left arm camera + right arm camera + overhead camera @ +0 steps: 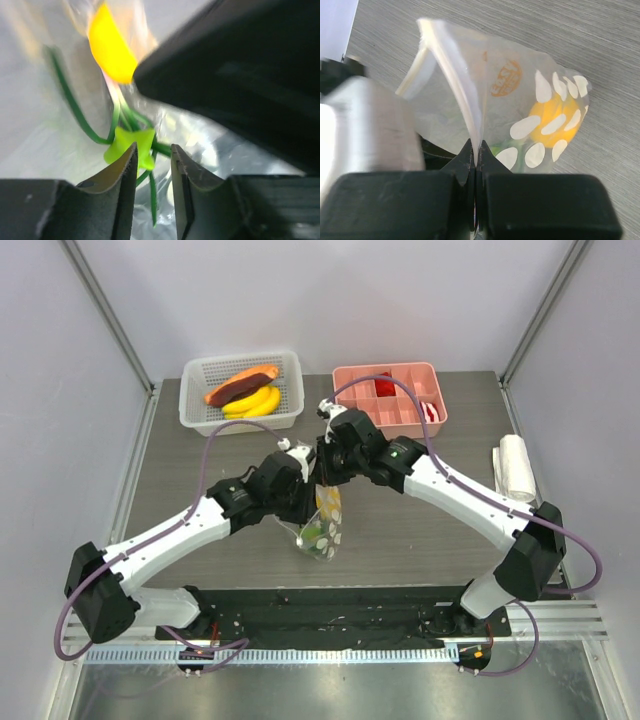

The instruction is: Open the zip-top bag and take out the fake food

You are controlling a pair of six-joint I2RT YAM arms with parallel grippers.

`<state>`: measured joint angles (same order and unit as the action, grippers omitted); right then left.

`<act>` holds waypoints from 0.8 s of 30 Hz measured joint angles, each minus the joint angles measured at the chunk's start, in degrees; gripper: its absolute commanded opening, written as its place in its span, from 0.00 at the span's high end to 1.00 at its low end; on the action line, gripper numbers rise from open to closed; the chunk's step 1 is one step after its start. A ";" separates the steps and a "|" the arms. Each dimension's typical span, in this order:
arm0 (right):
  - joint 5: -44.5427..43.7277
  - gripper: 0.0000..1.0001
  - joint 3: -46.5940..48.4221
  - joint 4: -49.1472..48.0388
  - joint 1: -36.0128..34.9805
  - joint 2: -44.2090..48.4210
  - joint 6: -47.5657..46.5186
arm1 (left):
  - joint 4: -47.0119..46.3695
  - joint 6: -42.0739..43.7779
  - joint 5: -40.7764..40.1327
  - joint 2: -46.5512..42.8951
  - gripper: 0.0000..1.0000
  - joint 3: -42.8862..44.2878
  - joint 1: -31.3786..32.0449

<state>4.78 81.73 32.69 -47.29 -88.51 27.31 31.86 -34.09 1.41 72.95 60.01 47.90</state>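
The zip-top bag (322, 528) hangs upright over the middle of the table, clear with white dots (520, 85). My right gripper (325, 472) (476, 150) is shut on the bag's top edge and holds it up. My left gripper (308, 502) (154, 150) reaches into the bag's mouth, its jaws a narrow gap apart. A small green piece (132, 145) with thin stems lies just past its left fingertip, one stem running through the gap. A yellow piece (110, 47) (555, 122) sits deeper in the bag. The sausage-like piece (242, 383) and yellow bananas (252, 402) lie in the basket.
A white perforated basket (200, 405) stands at the back left. A pink divided tray (390, 398) with small red and white blocks is at the back right. A white roll (515, 468) lies at the right edge. White walls enclose the table.
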 measured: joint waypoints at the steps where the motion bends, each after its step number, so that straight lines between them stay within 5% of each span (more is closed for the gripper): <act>1: 0.00 0.99 0.00 0.00 -0.07 0.00 -0.02 | 0.15 0.04 0.59 -0.33 0.66 -1.03 0.00; 6: -0.24 0.99 -0.22 0.68 -0.24 -0.02 -0.17 | 0.48 0.31 2.73 -0.44 0.70 -2.21 -0.20; 24: -0.81 0.99 -2.56 -2.01 -0.87 -1.25 0.02 | -2.25 2.23 5.33 -1.46 0.46 -10.10 0.35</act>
<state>3.97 79.18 30.68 -48.16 -89.76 27.33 29.61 -31.86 6.74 71.48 49.91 48.25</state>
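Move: The green piece lies near the bottom of the bag, about 9 cm below the left hand, some 3 cm to its right and 1 cm back. The yellow piece stands some 4 cm ahead of that hand, 5 cm to its right and 7 cm down. From the right hand, already pinching the zip edge, the green piece is about 14 cm below, 4 cm back and 1 cm left; the yellow one is 12 cm down, 1 cm ahead and 1 cm right. The right fingers keep the bag's zip edge pinched, easing down about 2 cm late on. Inside the mouth, the left hand sinks some 5 cm and draws back 3–4 cm towards the green piece and its stalks, going mainly straight down at the end. Its part-open fingers spread wider, and the wrist turns slightly. ##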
